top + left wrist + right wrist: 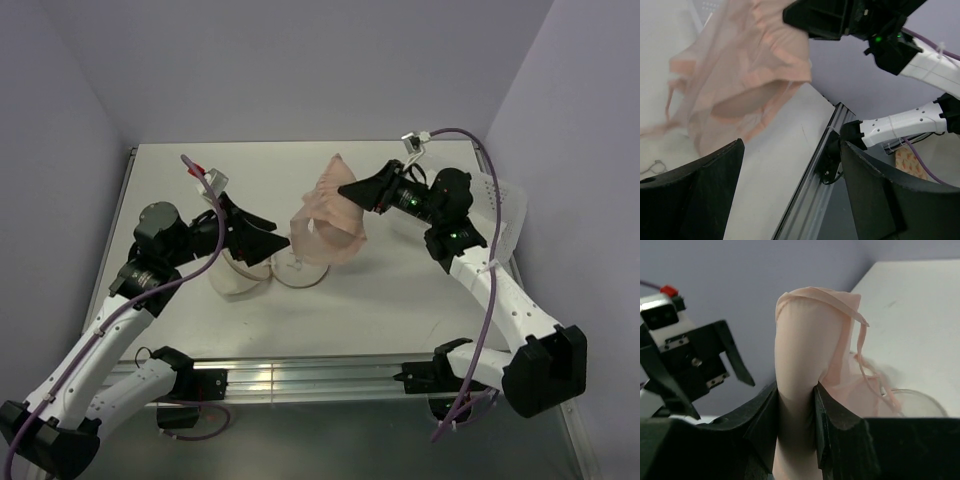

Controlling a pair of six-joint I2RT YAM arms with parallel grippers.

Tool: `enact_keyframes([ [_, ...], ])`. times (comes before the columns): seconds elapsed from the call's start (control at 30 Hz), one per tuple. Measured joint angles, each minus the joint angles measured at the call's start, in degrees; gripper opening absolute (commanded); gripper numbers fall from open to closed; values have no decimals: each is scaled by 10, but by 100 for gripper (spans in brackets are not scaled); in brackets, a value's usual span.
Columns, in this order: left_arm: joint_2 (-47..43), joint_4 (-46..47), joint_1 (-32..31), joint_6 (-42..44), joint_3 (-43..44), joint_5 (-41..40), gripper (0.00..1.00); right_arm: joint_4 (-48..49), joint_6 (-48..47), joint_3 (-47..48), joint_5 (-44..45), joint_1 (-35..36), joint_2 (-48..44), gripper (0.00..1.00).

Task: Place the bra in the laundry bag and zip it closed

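Observation:
The pink bra (335, 215) hangs in the air at the table's middle, its lower edge hanging free above the whitish mesh laundry bag (300, 270). The bag lies open in two round parts, the second one (238, 278) to the left. My right gripper (347, 194) is shut on the bra's top fold, which is pinched between its fingers in the right wrist view (795, 405). My left gripper (272, 232) is open and empty just left of the bra, above the bag. In the left wrist view the bra (740, 75) hangs ahead of the open fingers (690, 195).
A clear perforated plastic bin (500, 215) stands at the right edge behind my right arm. The table's metal front rail (300, 378) runs along the near edge. The bag's round rim (920, 402) shows below the bra in the right wrist view.

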Motion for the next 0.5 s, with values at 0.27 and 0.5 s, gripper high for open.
enact_keyframes([
  [0.27, -7, 14, -1, -5, 2, 32, 86, 118, 77, -21, -130, 38, 68, 37],
  [0.5, 20, 43, -1, -23, -5, 31, 83, 169, 106, -22, -167, 74, 86, 37],
])
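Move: The bra hangs from the right hand, its middle roughly 7 cm ahead of the left hand, 10 cm to its right and 6 cm below. From the right hand, the waiting left gripper lies about 10 cm back and 13 cm to the left, nearly level. On the table some 31 cm below the left hand are the bag lid, about 10 cm ahead and 3 cm right, and the laundry bag, 9 cm ahead and 12 cm left. Keeping its pinch on the bra, the right hand swings it left and back towards the open left gripper, about 8 cm in all and sinking only slightly, while the wrist turns some 25 degrees counter-clockwise. The left hand stays nearly in place, fingers wide open and pointing at the approaching bra, drawing back about 1 cm and then returning; it takes no grip yet, and whether its fingertips brush the fabric can't be seen. ##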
